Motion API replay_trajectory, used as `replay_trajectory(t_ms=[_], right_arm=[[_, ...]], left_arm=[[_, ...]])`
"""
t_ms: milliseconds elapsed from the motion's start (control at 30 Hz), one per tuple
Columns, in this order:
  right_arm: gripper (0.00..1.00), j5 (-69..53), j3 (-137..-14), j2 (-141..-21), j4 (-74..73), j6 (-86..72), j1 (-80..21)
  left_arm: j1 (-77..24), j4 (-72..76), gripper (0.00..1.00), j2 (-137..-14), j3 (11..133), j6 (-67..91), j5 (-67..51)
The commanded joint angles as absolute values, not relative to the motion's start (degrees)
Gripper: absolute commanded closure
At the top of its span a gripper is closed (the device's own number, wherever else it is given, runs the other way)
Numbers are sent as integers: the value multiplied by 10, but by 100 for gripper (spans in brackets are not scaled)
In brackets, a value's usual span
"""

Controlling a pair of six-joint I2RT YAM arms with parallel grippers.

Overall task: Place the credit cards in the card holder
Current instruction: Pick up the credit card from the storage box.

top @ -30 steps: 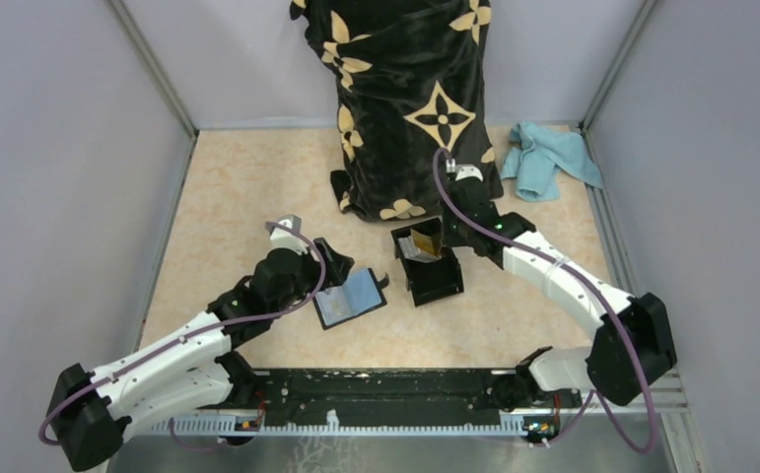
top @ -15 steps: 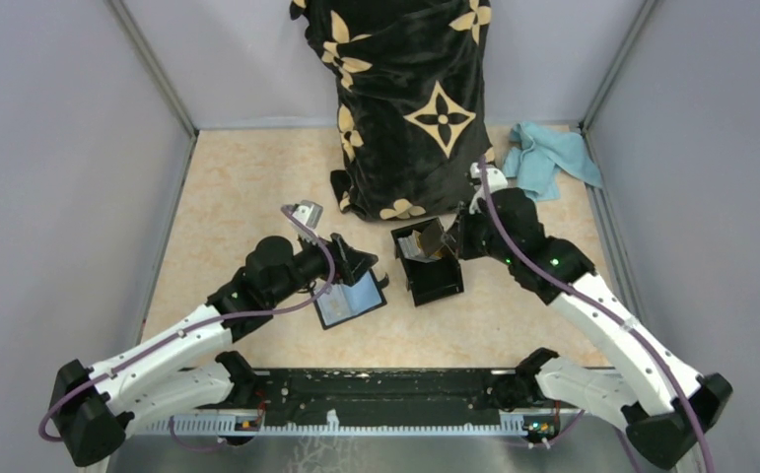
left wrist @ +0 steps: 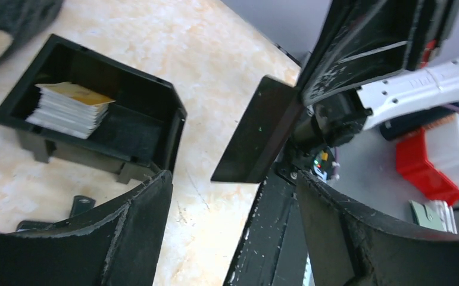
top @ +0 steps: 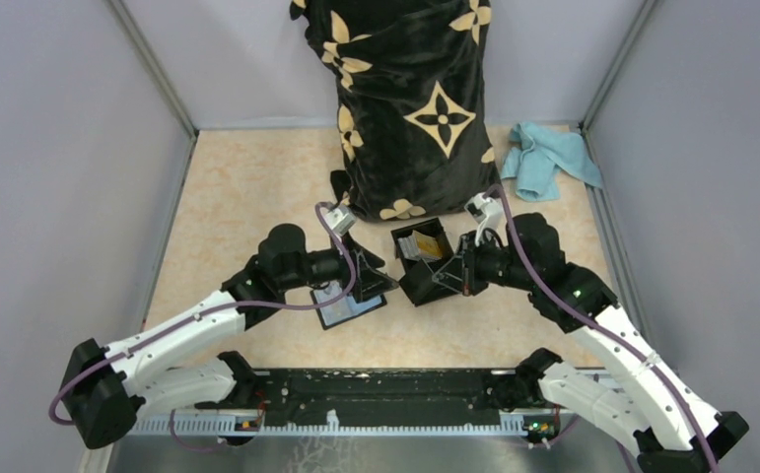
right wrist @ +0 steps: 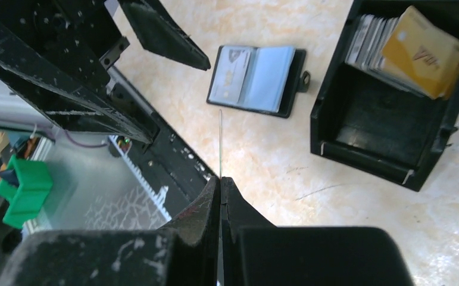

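Observation:
The card holder (top: 339, 312) lies open on the table, a light blue card (right wrist: 268, 77) in its right pocket; in the right wrist view the holder (right wrist: 256, 80) shows whole. My left gripper (top: 369, 279) hovers open well above its far edge, nothing between the fingers (left wrist: 134, 229). My right gripper (right wrist: 220, 179) is shut on one credit card (right wrist: 220, 140), seen edge-on there and as a dark slab (left wrist: 256, 140) in the left wrist view. It hangs by the near right corner of a black box (top: 425, 261) that holds more credit cards (right wrist: 417, 50), orange-gold on top.
A tall dark cloth bag with gold flowers (top: 405, 99) stands at the back, and a teal rag (top: 545, 158) lies at the back right. Grey walls close in both sides. A black rail (top: 385, 389) runs along the near edge. Red bins (left wrist: 435, 167) sit beyond the table.
My right gripper has drawn back from the box toward the near side with a card in it. My left gripper has swung right, over the card holder.

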State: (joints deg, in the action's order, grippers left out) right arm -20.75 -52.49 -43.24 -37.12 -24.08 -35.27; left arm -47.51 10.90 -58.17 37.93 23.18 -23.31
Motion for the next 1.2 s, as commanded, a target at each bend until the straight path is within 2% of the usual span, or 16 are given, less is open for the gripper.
replay_trajectory(t_ms=[0,567,700,967,1167], right_arm=[[100,-271,-511,-418,-344,-251,-359],[100,-347,-497,-470,-280,-259,-359],[100,-365,-494,-488,-262,-261,-359],[100,-372,-492,-516,-254,-254,-359],[100,-373,-489,-527,-250,-249,-351]], left_arm=[[-477,131,19,-596,408,205,-333],[-471,97,21,-649,428,174,-404],[-467,95,27,-663,432,170,-421],[-453,101,57,-676,429,174,-450],[-431,104,94,-673,422,181,-477]])
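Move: The black card is already pinched in the right fingers; its middle lies about 3 cm left of the right hand and 2 cm below, level fore and aft. From the left hand it lies some 6 cm to the right and 2 cm back, about level. The open left fingertips are about 9 cm left, 2 cm ahead and 2 cm below the right hand. The storage box sits roughly 6 cm ahead, 9 cm right and 17 cm below the left hand. The right hand, still shut on the black card, carries its free end about 4 cm left and some 2 cm down towards the left gripper, turning a little counter-clockwise. The open left hand eases back and down about 2.5 cm each and slightly right to meet it, swings nearly 20 degrees clockwise, then closes its fingers around the card's free end, with the right grip kept. ##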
